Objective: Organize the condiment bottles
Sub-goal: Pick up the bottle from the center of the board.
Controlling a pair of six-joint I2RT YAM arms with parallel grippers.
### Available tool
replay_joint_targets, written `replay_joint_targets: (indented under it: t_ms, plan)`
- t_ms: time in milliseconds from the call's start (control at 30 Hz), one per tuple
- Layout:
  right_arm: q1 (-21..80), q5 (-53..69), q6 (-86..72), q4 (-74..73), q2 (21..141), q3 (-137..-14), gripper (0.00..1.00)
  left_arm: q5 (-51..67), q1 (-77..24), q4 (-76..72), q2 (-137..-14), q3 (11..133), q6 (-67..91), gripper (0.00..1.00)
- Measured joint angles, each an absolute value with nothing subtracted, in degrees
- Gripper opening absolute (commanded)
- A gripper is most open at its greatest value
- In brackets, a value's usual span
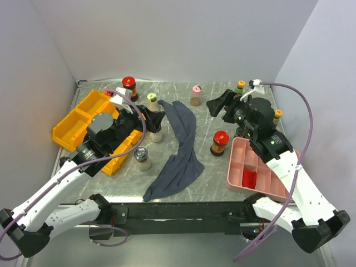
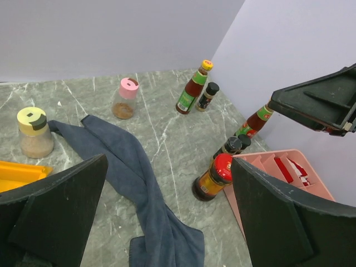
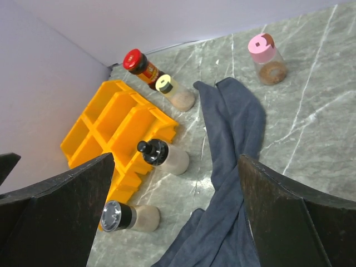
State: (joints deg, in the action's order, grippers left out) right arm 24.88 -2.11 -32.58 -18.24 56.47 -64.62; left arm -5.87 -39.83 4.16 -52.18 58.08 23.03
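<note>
Both grippers hang open above the table and hold nothing. My left gripper (image 1: 156,115) (image 2: 168,167) is over a black-knobbed shaker (image 3: 167,157) beside the yellow tray (image 1: 72,125). My right gripper (image 1: 221,104) (image 3: 177,167) hovers at the back right. Bottles stand scattered. At the back are a red-lidded jar (image 1: 129,84), a yellow-capped shaker (image 1: 152,100) (image 2: 34,133) and a pink-capped shaker (image 1: 196,95) (image 2: 124,99). A silver-capped shaker (image 1: 142,157) stands nearer. A second red-lidded jar (image 1: 220,142) (image 2: 214,177) stands by the pink tray (image 1: 261,172). Slim sauce bottles (image 2: 194,89) and small black-capped bottles (image 2: 232,146) stand at the right.
A grey-blue cloth (image 1: 181,150) lies crumpled down the middle of the table. The pink tray holds red packets (image 1: 248,178). Walls close the table at the back and on both sides.
</note>
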Motion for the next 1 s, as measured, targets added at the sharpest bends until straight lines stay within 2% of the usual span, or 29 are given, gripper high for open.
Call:
replay_joint_targets:
  t_ms: [567,833,1000]
  plan:
    - [24.88,-4.84,-32.34,-17.76,53.12,-60.07,1.00,-8.82,-39.86,4.23,-54.26,58.08,23.22,0.99]
    - [24.88,-4.86,-32.88,-23.03,51.11,-57.43,1.00,-21.67,-39.83,4.71,-56.49,56.55,23.92,0.95]
    - [24.88,-1.37,-33.54,-21.23,45.32,-51.99,1.00,-30.81,-39.83,14.70,-63.24,61.67,31.20,0.96]
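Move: The left hand's black-capped shaker stands about 10 cm ahead and 4 cm left, some 30 cm below; the yellow-capped shaker is 13 cm beyond it and 2 cm farther left, and the silver-lidded shaker 12 cm nearer and 5 cm left of it. For the right hand the red-lidded jar is about 5 cm back, 7 cm right and 28 below, the cloth 16 cm left of that jar, the pink tray 19 cm right of it and 8 cm nearer. Down and forward, about 7 and 6 cm, with some 4 cm to its left, the left hand swings in towards the black-capped shaker, turning roughly 25 degrees counter-clockwise while its fingers tip down. The right hand sinks about 6 cm and then draws back 4 cm towards the red-lidded jar, tipping down slightly. Both grippers stay wide open and still well above the bottles. ##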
